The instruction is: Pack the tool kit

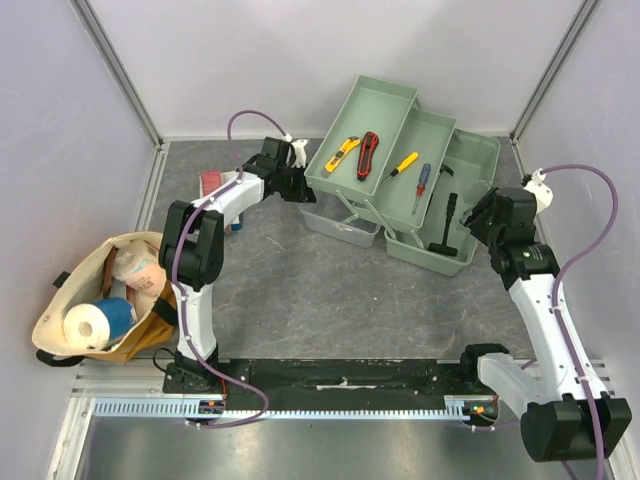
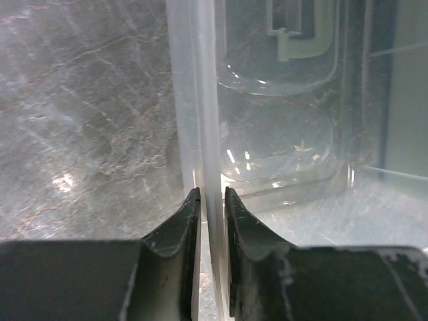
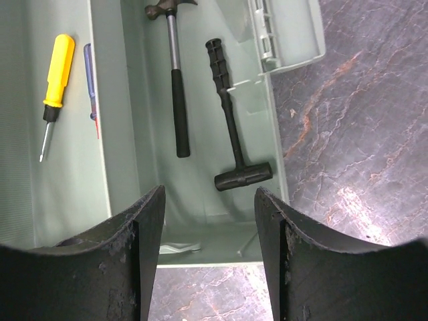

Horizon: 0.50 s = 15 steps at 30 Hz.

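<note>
The pale-green toolbox [image 1: 385, 95] stands open at the back, its trays fanned out. A yellow knife [image 1: 342, 153] and a red-black cutter [image 1: 368, 155] lie in the upper tray. Two screwdrivers [image 1: 404, 164] lie in the middle tray. The bottom compartment holds a black mallet [image 3: 233, 127] and a claw hammer [image 3: 175, 87]. The clear lid [image 1: 340, 225] hangs at the box's near left. My left gripper [image 1: 298, 188] [image 2: 212, 194] is shut on the lid's thin upright edge [image 2: 200, 100]. My right gripper [image 1: 478, 222] [image 3: 208, 194] hovers open over the near end of the bottom compartment, holding nothing.
A tan cloth bag [image 1: 110, 300] with a paper roll [image 1: 88, 325] leans against the left wall. A flat red-and-blue packet [image 1: 215, 185] lies under the left arm. Walls close in the table on the left, back and right.
</note>
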{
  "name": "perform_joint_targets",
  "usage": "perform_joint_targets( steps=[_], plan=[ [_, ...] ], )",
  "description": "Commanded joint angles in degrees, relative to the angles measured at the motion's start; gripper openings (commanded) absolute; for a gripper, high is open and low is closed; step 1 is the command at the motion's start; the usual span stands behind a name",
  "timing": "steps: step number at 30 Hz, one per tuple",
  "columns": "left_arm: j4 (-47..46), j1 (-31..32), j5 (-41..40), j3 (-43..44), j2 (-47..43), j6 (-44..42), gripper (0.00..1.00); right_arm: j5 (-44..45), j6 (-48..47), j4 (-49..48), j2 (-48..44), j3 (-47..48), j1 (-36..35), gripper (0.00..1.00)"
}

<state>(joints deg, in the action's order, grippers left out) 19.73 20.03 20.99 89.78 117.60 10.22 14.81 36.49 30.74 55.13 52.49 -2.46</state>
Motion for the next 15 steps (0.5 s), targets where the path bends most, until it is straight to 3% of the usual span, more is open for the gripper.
perform_joint_targets(
  steps=[1,2,8,15],
  plan=[
    [0.31,-0.43,-4.9,2.24,-0.09,-1.43,0.09,0.49,0.25,0.72,-2.05,-1.42,1.4,0.63],
    [0.66,-0.43,-6.39,2.33,-0.35,-1.08,0.02,0.4,0.16,0.81,-2.05,-1.69,1.58,0.64],
    [3.38,-0.87,-16.22,-0.82,-5.27,0.67,0.02,-0.22,-0.37,0.46,-2.05,-3.27,2.11,0.65],
    [4.27,-2.19,-24.5,-11.89,-15.81,4.28,0.02,-3.73,-0.63,-3.58,-0.21,-8.19,4.57,0.65]
  ],
)
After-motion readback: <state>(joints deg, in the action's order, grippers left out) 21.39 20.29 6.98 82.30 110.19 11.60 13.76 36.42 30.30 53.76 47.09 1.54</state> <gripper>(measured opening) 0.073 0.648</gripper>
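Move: The left hand's open fingers already straddle the left rim of the toolbox's clear lid, which sits right at the hand point. In the raised tray beside it, the yellow knife lies about 7 cm ahead and 7 cm right, roughly 5 cm higher; the red knife is some 6 cm ahead and 13 cm right at a similar height. From the right hand, that rim is around 37 cm left, 13 cm ahead and 13 cm lower. The left fingers shut on the clear lid's rim, pinching it, then drag it to the left by about 5 cm, edging forward at first and drawing slightly back at the end, while the hand turns some 10 degrees counter-clockwise and its left side rises as much. The open right hand sinks roughly 3 cm beside the toolbox, easing right and a little back, away from the tray. ##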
